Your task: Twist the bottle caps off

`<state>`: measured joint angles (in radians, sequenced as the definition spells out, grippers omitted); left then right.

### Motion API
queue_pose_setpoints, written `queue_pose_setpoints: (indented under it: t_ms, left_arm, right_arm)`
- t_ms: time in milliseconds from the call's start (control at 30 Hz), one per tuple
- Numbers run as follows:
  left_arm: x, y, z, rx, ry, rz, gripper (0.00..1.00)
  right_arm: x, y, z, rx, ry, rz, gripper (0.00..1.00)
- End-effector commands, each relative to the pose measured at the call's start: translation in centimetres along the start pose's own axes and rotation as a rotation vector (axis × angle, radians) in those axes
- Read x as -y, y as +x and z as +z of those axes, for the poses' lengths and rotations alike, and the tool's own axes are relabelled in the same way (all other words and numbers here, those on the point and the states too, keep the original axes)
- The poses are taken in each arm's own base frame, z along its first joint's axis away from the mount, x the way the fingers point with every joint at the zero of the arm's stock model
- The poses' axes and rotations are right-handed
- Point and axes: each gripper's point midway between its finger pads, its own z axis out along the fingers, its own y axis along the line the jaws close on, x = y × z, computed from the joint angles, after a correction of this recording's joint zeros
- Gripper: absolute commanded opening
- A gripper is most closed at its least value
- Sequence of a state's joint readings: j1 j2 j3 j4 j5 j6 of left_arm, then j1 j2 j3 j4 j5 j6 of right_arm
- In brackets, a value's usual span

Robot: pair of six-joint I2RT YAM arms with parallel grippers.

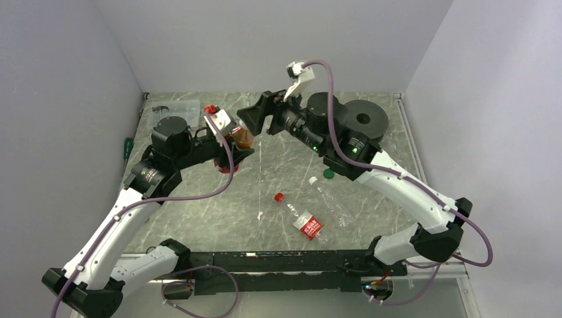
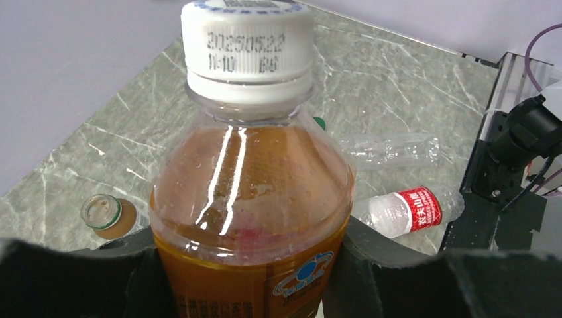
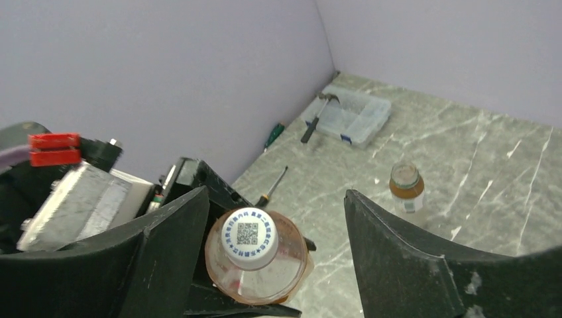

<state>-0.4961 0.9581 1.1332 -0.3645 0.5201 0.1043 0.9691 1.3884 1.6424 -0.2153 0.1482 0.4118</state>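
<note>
My left gripper is shut on the amber bottle, holding it upright above the table with its white cap on. From above, that bottle sits between the left gripper and the right gripper. The right gripper is open, and its fingers are still short of the white cap. A red-labelled bottle lies mid-table with a red cap. Beside it lies a plain bottle with a white cap. A green cap lies loose.
A short uncapped bottle with amber liquid stands on the marble table. A large black spool is at the back right. A clear box with a hammer sits at the back left. Screwdrivers lie near the left wall.
</note>
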Motion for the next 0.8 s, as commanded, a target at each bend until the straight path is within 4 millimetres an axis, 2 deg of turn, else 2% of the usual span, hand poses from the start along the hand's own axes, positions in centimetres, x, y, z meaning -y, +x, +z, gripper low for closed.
queue_pose_setpoints:
  t_ms: [0,233,333,533,767]
  left_arm:
    - [-0.6,-1.6,-0.5,0.050,-0.039,0.047,0.19]
    - [-0.7,-1.5,-0.4,0.054,-0.044,0.035,0.19]
    - [-0.7,-1.5,-0.3,0.054,-0.045,0.031,0.19]
    - [-0.8,-1.6,-0.2,0.058,-0.046,0.029,0.19]
    - [-0.8,-1.4,-0.2,0.056,-0.049,0.019,0.19]
  right_arm:
    - [-0.5,-0.4,0.0,0.003,0.011,0.025,0.75]
    - [-1.0,-0.1,0.4,0.009,-0.011,0.050,0.55]
    - [-1.2,0.3,0.8,0.000,-0.023,0.059,0.49]
    - [-1.5,1.1,1.3,-0.020,-0.036,0.072,0.49]
    - [-1.9,1.2,1.5,-0.018,-0.051,0.072,0.47]
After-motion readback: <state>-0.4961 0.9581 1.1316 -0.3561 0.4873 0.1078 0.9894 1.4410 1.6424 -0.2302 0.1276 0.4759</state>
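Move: The white cap of the bottle that the left hand holds is about 3 cm left of the right hand, level with it front to back, and some 3 cm lower. The opened glass jar stands on the table roughly 21 cm ahead of and 5 cm left of the right hand, 39 cm down; the red-capped bottle lies about 8 cm back, 13 cm right and 43 cm down. From the left hand the cap is about 8 cm up, 2 cm ahead and 3 cm right. The right hand, fingers level and pointing forward-left, first dips about 2 cm and then eases on left and slightly lower to the white cap, some 3.5 cm in all, its tips tilting down about 5 degrees. Meanwhile its fingers narrow from nearly wide to about half open and stop on either side of the cap without clamping it, while the left hand keeps its grip round the bottle body and holds it practically still. ##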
